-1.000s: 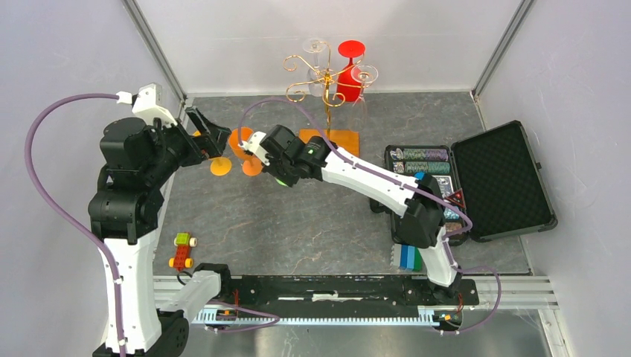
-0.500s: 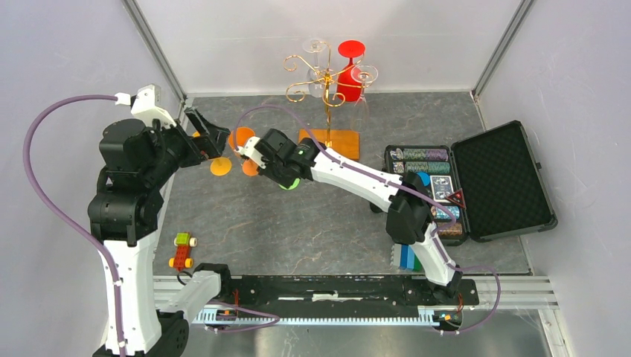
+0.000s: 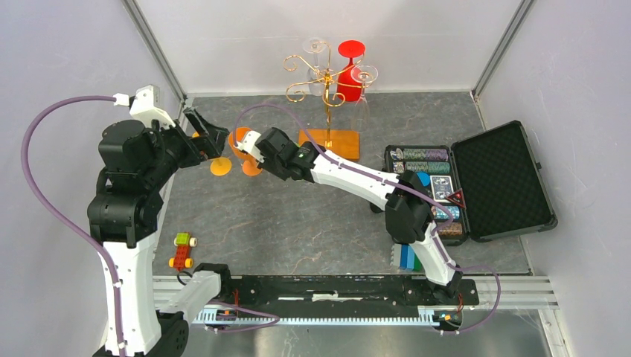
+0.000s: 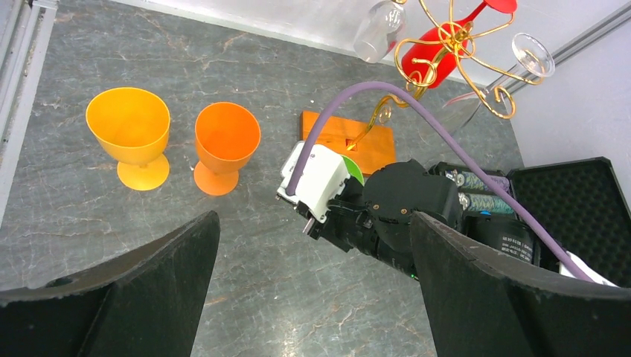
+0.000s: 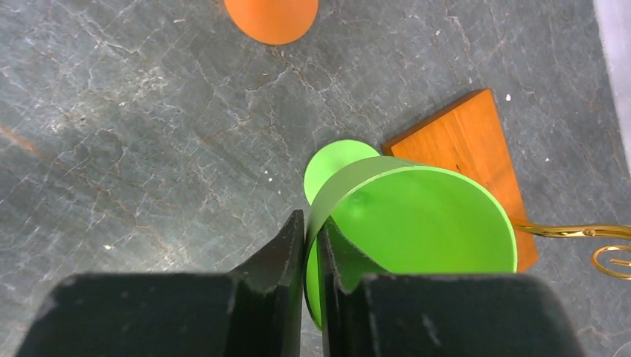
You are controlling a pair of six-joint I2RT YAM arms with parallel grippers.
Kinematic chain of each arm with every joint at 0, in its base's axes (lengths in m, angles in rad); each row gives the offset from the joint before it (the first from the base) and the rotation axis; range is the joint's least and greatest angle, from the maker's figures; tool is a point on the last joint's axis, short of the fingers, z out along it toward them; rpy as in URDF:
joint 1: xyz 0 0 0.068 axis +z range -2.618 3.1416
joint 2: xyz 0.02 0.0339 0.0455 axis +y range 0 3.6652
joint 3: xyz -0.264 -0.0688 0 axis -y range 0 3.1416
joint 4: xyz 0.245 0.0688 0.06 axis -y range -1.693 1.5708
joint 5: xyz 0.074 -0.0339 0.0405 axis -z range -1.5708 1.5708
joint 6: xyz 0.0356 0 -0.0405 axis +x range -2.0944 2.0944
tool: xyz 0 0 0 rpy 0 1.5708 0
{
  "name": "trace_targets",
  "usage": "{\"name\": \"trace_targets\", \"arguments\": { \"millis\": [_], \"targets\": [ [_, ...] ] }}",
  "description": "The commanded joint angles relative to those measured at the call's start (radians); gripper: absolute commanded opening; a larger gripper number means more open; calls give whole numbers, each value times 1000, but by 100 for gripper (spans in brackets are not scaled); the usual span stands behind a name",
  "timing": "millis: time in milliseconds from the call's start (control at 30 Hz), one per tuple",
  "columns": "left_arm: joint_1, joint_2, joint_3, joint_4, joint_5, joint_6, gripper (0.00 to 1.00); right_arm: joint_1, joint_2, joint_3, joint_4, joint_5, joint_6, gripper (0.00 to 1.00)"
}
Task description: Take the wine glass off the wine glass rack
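Note:
The wine glass rack [image 3: 327, 104] stands at the back on its orange-brown base [image 3: 335, 141]. A red glass [image 3: 350, 74] and clear glasses [image 3: 315, 46] hang upside down from its gold scroll arms [image 4: 446, 44]. My right gripper [image 5: 311, 223] is shut on the rim of a green wine glass [image 5: 417, 216], one finger inside the bowl and one outside. The glass hangs upright, its foot beside the rack base [image 5: 465, 141]. My left gripper [image 3: 212, 137] is open at the left, empty, near two orange glasses [image 4: 128, 123] [image 4: 227, 134] that stand on the table.
An open black case [image 3: 506, 178] with poker chips lies at the right. A small toy car [image 3: 181, 251] sits near the left arm's base, and a blue block [image 3: 409, 256] by the right arm's base. White walls close the back and sides.
My right arm has swung a little back towards the rack base, carrying the green glass. The left arm has barely moved.

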Motion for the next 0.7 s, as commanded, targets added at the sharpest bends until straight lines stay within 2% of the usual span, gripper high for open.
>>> {"name": "trace_targets", "arguments": {
  "millis": [0,367,533,667],
  "targets": [
    [-5,-14,-1,25,-16,36,100,-1,-19,-7,121,64,-36,14],
    [-13,-17,-3,26,-24,40,100,-5,-31,0,153,-27,-28,21],
    [-15,-17,-3,26,-28,41,100,-9,-31,-3,151,-10,-27,31],
    [-16,-21,4,24,-53,40,100,-11,-45,34,134,-14,13,47]
  ]
}}
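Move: My right fingers straddle the near rim wall of the green wine glass, whose middle lies about 5 cm ahead, 2 cm right and 6 cm down. The orange glass stands some 12 cm left and 7 cm ahead of my right hand, the yellow glass about 22 cm left and 8 cm ahead; the rack base is roughly 15 cm ahead and 12 cm right. From my left hand the green glass lies about 15 cm ahead, 15 cm right and 34 cm below. I ease my right hand left towards the orange glass, rising and going slightly forward as well, about 2.5 cm in all, then nearly stop. My fingers spread from a narrow gap to a bit under half open, one inside the bowl and one outside, so the green glass's rim wall has clear room between the tips. ##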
